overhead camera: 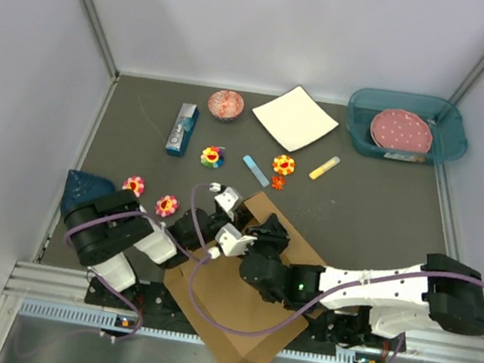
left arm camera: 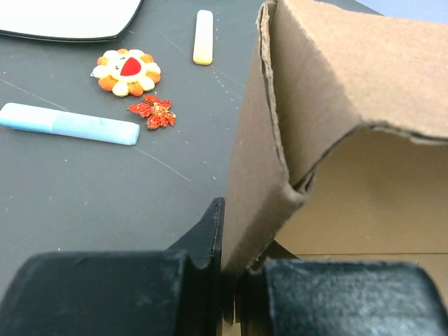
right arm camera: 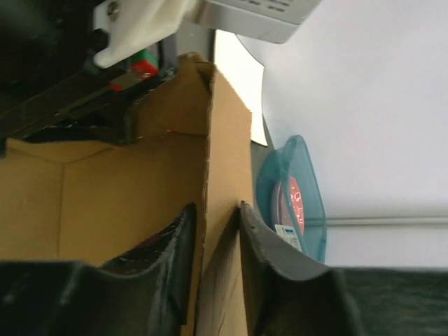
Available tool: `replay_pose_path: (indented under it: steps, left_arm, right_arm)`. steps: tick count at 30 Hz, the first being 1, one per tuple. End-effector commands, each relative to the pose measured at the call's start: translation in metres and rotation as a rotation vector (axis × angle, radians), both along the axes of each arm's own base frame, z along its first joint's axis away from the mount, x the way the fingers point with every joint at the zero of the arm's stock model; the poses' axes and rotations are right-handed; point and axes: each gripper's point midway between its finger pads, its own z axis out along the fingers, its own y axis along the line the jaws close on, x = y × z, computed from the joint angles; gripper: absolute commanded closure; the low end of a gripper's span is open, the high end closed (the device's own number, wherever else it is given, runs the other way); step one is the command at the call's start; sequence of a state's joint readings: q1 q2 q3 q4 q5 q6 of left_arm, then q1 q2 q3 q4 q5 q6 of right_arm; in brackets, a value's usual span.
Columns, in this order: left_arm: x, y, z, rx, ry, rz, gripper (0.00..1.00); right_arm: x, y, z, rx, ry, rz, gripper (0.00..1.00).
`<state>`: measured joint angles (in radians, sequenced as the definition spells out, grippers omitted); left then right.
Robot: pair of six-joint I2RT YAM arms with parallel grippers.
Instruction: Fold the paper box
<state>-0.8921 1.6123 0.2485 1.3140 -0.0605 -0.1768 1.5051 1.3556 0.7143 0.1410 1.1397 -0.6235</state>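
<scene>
The paper box is a brown cardboard sheet, partly folded, lying at the near edge of the table between the arms. My left gripper is shut on a raised side wall of the box; its jaws pinch the lower edge of that wall, which bends over at the top. My right gripper stands astride another upright wall, a finger on each side. Its jaws are slightly parted and do not clamp the cardboard. The box floor shows to the left of that wall.
A white square sheet, a patterned bowl and a teal bin holding a pink plate stand at the back. A blue carton, flower toys, a blue stick and a yellow stick lie mid-table. A dark blue item lies left.
</scene>
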Motion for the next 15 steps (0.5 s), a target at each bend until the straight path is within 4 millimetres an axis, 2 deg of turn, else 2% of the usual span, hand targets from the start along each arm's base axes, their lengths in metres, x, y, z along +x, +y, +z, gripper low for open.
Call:
replay_pose_path:
  steps: [1,4,10,11,13,14,15]
  left_arm:
    - [0.003,-0.006,0.096,-0.303,-0.203,-0.002,0.96]
    - [0.003,-0.005,0.097,-0.302,-0.201,0.004,0.96]
    - [0.007,0.001,0.092,-0.269,-0.184,0.044,0.96]
    - [0.009,0.002,0.091,-0.263,-0.181,0.055,0.95]
    - [0.011,0.006,0.089,-0.246,-0.174,0.076,0.95]
    - [0.012,0.007,0.089,-0.241,-0.175,0.082,0.95]
    - [0.012,0.008,0.091,-0.242,-0.177,0.089,0.95]
  right_arm:
    - [-0.025,0.021,-0.022,0.064,0.155,0.152,0.58]
    - [-0.026,0.017,-0.014,0.076,0.14,0.144,0.48]
    - [-0.037,0.018,0.019,0.177,0.146,0.179,0.37]
    - [-0.039,0.019,0.033,0.222,0.145,0.185,0.36]
    - [-0.046,0.019,0.045,0.238,0.148,0.19,0.35]
    - [-0.047,0.021,0.06,0.286,0.15,0.182,0.34]
    - [-0.051,0.021,0.066,0.306,0.154,0.191,0.33]
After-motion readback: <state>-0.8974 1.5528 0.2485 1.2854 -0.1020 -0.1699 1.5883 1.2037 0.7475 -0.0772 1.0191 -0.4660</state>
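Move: My left hand is shut on the cardboard beside the box's far-left corner, whose top stands about 5 cm ahead, 4 cm right and 3 cm up. On the table some 10 cm below that hand are the red leaf, roughly 13 ahead and 10 right, and the blue marker, 15 ahead and 4 right. My right hand straddles the far wall's rim, right at its fingers; the corner lies about 8 cm ahead of it, 4 left and 2 down. I let the far wall's rim go from my right hand: its fingers, already parting, spread wide while I draw it back about 3.5 cm, dipping slightly, then rising and turning some 10 degrees counter-clockwise. My left hand keeps its pinch beside the corner, holds still at first, then lifts about 1.5 cm. ##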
